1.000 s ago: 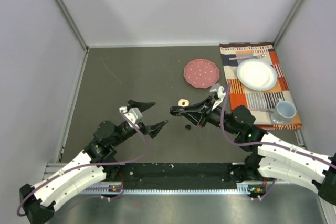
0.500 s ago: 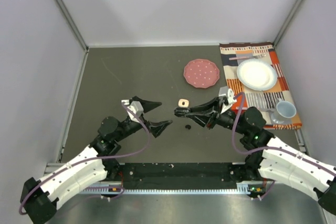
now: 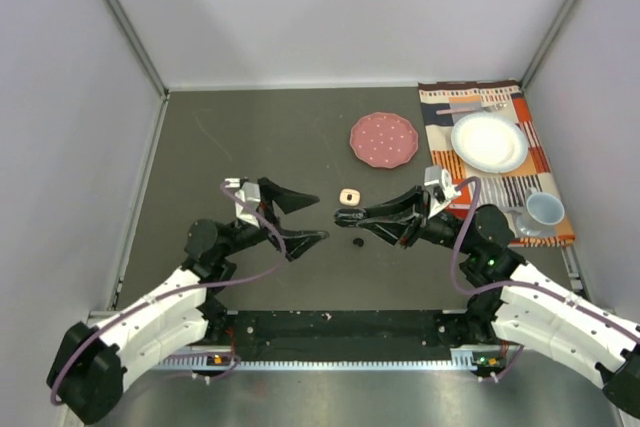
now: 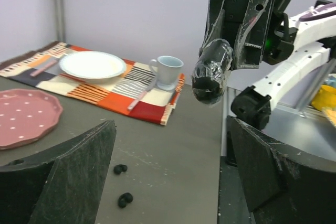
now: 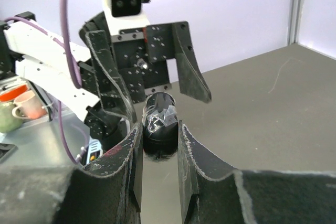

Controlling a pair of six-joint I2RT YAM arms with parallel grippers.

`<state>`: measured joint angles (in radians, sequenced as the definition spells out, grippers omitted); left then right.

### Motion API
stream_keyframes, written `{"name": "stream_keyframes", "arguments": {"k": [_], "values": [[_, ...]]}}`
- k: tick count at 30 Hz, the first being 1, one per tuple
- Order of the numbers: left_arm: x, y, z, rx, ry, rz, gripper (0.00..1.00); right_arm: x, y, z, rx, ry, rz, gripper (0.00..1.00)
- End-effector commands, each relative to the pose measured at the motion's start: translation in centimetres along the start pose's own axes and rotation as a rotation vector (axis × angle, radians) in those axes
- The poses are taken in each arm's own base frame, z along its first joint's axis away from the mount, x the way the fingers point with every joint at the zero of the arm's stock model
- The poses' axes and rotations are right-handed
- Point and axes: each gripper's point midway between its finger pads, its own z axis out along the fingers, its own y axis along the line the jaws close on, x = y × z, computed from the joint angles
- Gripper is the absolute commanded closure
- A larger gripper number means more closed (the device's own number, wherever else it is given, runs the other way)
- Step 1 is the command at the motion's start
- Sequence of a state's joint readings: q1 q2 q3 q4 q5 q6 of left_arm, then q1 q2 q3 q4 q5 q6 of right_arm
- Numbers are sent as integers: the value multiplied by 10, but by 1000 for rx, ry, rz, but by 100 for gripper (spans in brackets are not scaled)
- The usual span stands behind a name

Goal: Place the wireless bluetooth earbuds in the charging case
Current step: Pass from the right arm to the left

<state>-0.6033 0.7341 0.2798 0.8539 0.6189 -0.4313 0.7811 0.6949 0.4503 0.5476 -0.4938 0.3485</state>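
Two black earbuds (image 4: pixel 120 169) lie close together on the dark table; in the top view they show as one dark speck (image 3: pixel 357 242). The charging case (image 5: pixel 160 116) is a glossy black rounded shell with clear tape on it. My right gripper (image 3: pixel 345 215) is shut on it and holds it above the table, just behind the earbuds. In the left wrist view the case (image 4: pixel 211 77) hangs ahead, between the right fingers. My left gripper (image 3: pixel 308 217) faces it, open wide and holding nothing, with the earbuds in front of its left finger (image 4: pixel 58 177). No white earbuds show.
A small pale tan object (image 3: pixel 348 195) lies just behind the two grippers. A pink dotted disc (image 3: pixel 383 139) sits further back. At the right, a striped placemat (image 3: pixel 480 187) carries a white plate (image 3: pixel 489 141), cutlery and a mug (image 3: pixel 545 210).
My left gripper has opened a little wider and swung toward the case. My right gripper has drawn slightly right with the case still in it.
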Motion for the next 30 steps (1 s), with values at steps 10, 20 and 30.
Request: {"name": "stream_keyframes", "arguments": {"k": [10, 20, 30], "values": [[-46, -38, 24, 288, -159, -130, 12, -15, 8, 2, -46, -62, -8, 100], [-48, -36, 32, 334, -179, -187, 19, -14, 5, 3, -39, -66, -8, 100], [-48, -40, 37, 365, -174, -209, 30, -12, 2, 6, -30, -67, 7, 100]]}}
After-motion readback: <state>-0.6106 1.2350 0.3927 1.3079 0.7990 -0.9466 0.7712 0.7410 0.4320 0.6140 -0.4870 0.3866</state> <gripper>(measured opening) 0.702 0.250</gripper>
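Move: The black charging case, held in the right fingers, lies about 6 cm to the right of the left hand point, level fore and aft and roughly 1 cm higher. Down on the table, some 28 cm below the left hand, one black earbud lies 4 cm ahead and 10 cm right, the other about 7 cm ahead and 15 cm right, and the white case 15 cm ahead and 8 cm right. From the right hand, the black case's middle is about 3 cm left, 1 cm ahead and 1 cm up. The left hand reaches about 5 cm to the right towards the free end of the black case, swinging some 20 degrees clockwise to point straight at the right gripper and rolling about as much so its forward side dips, while its wide-open fingers narrow by roughly a quarter around that end. The right hand keeps its grip on the other end and nearly holds still, easing just under 1 cm forward late on; whether the left pads touch the case can't be seen. ##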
